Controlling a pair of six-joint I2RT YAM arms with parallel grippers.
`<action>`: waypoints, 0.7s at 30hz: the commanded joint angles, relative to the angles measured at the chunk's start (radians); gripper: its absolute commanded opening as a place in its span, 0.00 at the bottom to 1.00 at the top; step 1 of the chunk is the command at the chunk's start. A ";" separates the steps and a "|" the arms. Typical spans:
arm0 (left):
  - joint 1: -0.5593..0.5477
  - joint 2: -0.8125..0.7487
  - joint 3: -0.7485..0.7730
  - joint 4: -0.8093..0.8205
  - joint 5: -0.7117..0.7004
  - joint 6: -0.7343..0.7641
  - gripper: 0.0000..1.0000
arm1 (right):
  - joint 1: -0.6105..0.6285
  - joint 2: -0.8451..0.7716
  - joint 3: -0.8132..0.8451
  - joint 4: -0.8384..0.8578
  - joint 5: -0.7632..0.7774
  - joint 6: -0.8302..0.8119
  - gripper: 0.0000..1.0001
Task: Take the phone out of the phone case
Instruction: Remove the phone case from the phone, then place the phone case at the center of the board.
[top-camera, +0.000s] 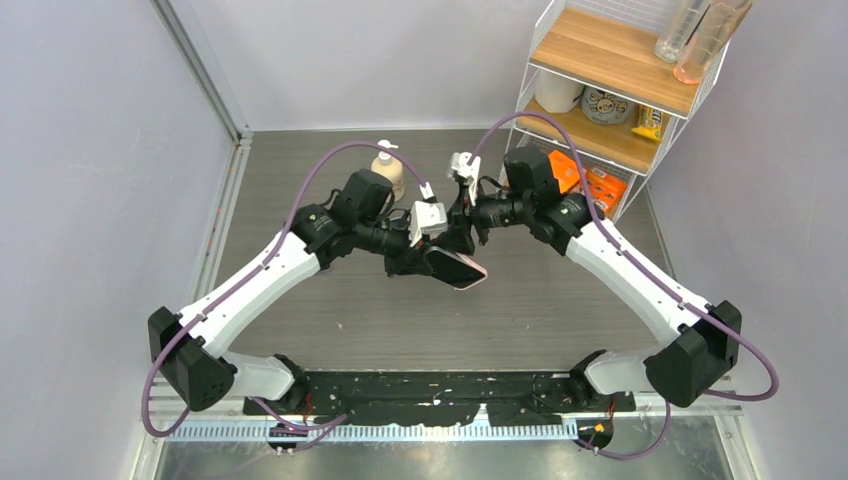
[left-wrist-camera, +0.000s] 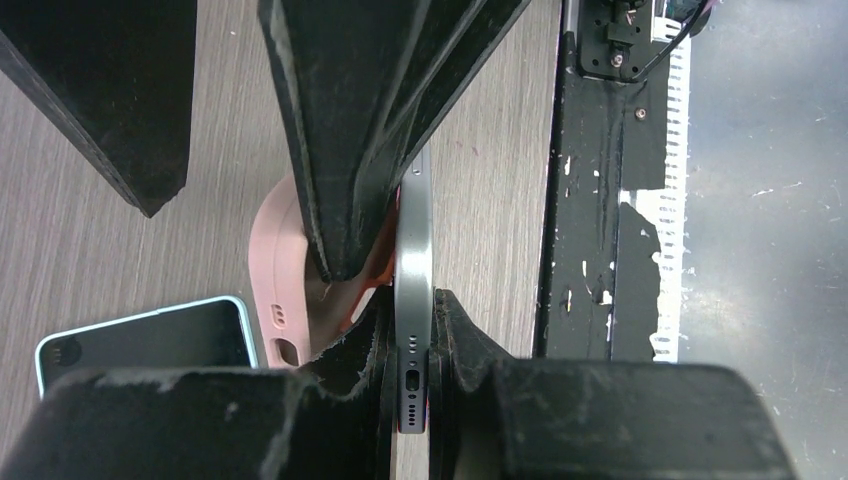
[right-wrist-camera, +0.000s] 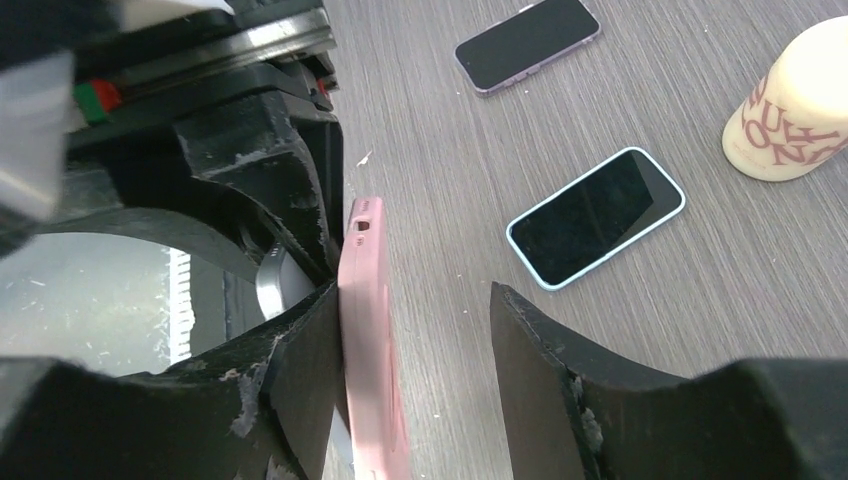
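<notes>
The phone (left-wrist-camera: 412, 255), seen edge-on as a grey metal band, is held above the table with my left gripper (left-wrist-camera: 411, 335) shut on its bottom end by the charging port. The pink phone case (left-wrist-camera: 278, 270) has peeled away from the phone on one side. My right gripper (right-wrist-camera: 415, 345) is open and straddles the case wall (right-wrist-camera: 365, 330). One of its fingers (right-wrist-camera: 300, 360) is wedged between phone and case; the other (right-wrist-camera: 545, 370) stands clear of the case's outer face. In the top view both grippers meet at the phone and case (top-camera: 457, 267) mid-table.
A phone with a light blue rim (right-wrist-camera: 597, 217) and a dark phone (right-wrist-camera: 527, 42) lie flat on the wooden table beneath. A cream pump bottle (top-camera: 388, 170) stands behind the arms. A wire shelf rack (top-camera: 610, 90) fills the back right corner.
</notes>
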 joint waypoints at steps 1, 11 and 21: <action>-0.001 -0.013 0.064 0.106 -0.005 0.002 0.00 | 0.034 -0.005 -0.058 0.021 0.012 -0.022 0.56; 0.054 -0.118 -0.041 0.066 -0.021 0.076 0.00 | -0.026 0.038 -0.070 0.072 0.227 0.033 0.05; 0.188 -0.309 -0.186 -0.013 0.026 0.143 0.00 | -0.182 0.256 -0.006 0.145 0.321 0.193 0.05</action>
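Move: The pink case is already peeling off the phone, with one finger of my open right hand wedged between the two. The case's middle lies about 2 cm back, 2 cm right and 4 cm below that hand; the phone is some 5 cm back, 1 cm right and 4 cm below. The blue-edged phone lies roughly 13 cm ahead, 10 cm left, 23 cm down. From my left hand, which holds the phone's end, the case is about 2 cm forward, 6 cm right, 4 cm down. I sink my right hand about 3 cm while its fingers shut on the case's wall, one inside and one outside. Then I pull the case forward and down, with some rightward travel, roughly 10 cm out and 7 cm lower, turning clockwise some 25 degrees. My left hand keeps its grip on the phone and draws it about 7 cm left, away from the case. ##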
